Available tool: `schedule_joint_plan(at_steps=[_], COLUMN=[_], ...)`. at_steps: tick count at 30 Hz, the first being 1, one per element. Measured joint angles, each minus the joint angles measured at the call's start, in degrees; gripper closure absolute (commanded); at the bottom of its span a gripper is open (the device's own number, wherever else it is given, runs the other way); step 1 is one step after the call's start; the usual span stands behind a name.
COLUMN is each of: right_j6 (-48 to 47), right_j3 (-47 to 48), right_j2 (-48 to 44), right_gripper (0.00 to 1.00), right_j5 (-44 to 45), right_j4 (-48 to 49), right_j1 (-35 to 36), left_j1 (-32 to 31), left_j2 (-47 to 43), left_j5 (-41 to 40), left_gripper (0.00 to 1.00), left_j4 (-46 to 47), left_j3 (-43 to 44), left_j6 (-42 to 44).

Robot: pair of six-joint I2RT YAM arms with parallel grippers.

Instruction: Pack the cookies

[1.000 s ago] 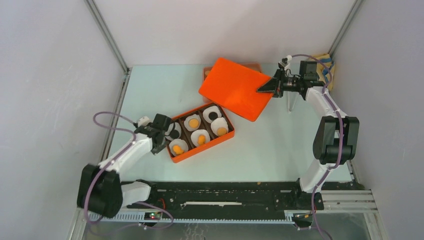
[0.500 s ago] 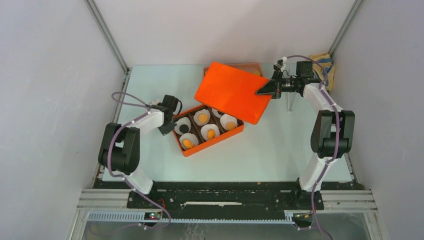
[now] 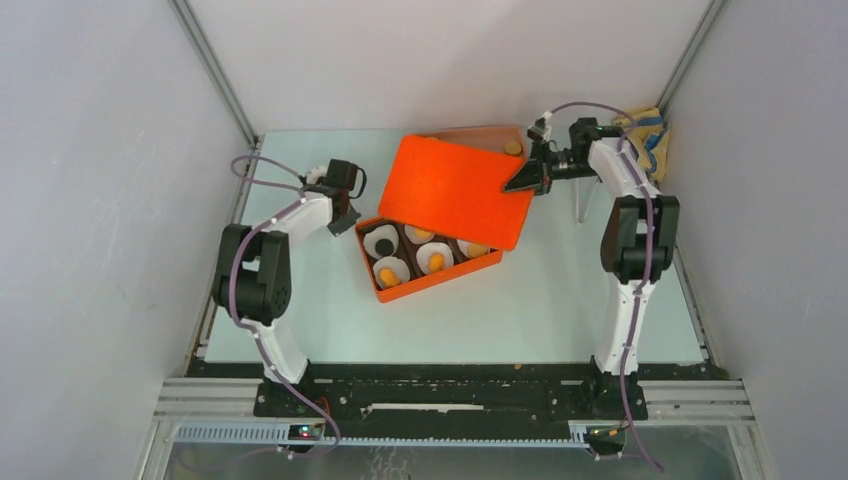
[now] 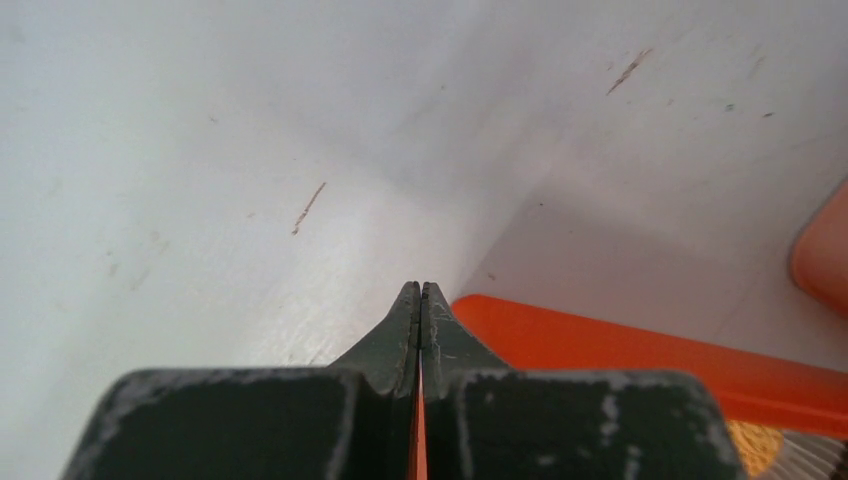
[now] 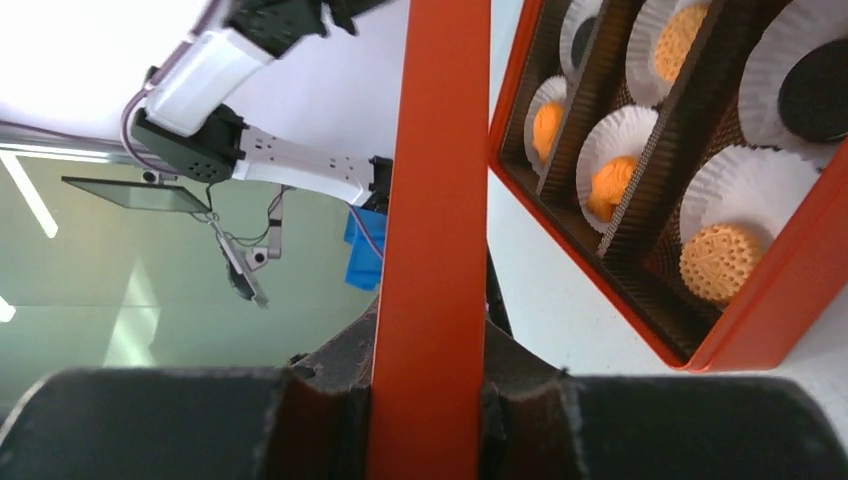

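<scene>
The orange box holds orange cookies and two black cookies in white paper cups. My right gripper is shut on the right edge of the orange lid, which hangs tilted over the box's far side. In the right wrist view the lid's edge runs up between the jaws of the right gripper, with cookies in the box to the right. My left gripper is shut and empty at the box's left end; the left wrist view shows the left gripper beside the box rim.
A second orange tray with a loose cookie lies behind the lid. A yellow and blue object sits in the back right corner. Grey walls close in the table on three sides.
The box has slid right and away from the near edge with the left gripper at its end. The right gripper has held the lid nearly in place, and it now overlaps the box's far side.
</scene>
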Motion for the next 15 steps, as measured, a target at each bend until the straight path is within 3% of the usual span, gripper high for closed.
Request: schedule_joint_plan(at_steps=[7, 11, 15], right_j6=[-10.73, -11.85, -10.08], right_j3=[2.47, 2.69, 2.47], right_j2=[8.66, 9.01, 9.01], right_gripper=[1.00, 1.00, 1.00], right_j5=[5.49, 7.37, 7.32], right_j4=[-13.73, -15.26, -13.86], right_j1=[7.50, 11.19, 12.55], left_j1=[-0.61, -3.45, -5.29], left_j2=[-15.52, -28.48, -32.09], left_j5=[-5.75, -9.38, -10.54], left_gripper=[1.00, 1.00, 1.00], left_j4=[-1.68, -1.60, -1.84], left_j3=[-0.90, -5.07, -7.67], left_j6=[1.20, 1.55, 1.68])
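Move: The open cookie box, filled with cookies, has its middle about 18 cm left of the right hand, 6 cm back and some 20 cm below; that hand already pinches the red lid by its right-hand edge. Counted from the right hand, the pink tray lies about 18 cm ahead and 10 cm left, the tongs 7 cm ahead and 15 cm right, both on the table. From the left hand, low by the box's far left corner, the box's middle is 18 cm right, 6 cm back and slightly below. The red lid is brought in over the cookie box by the right hand, which keeps its pinch and swings it about 7 cm left, 7 cm down and 5 cm back, turning it roughly 15 degrees counter-clockwise while its left end and far edge tip down a little. The left hand, fingers still shut, rises about 16 cm from beside the box, then also draws back 5 cm, its wrist tilting up. ##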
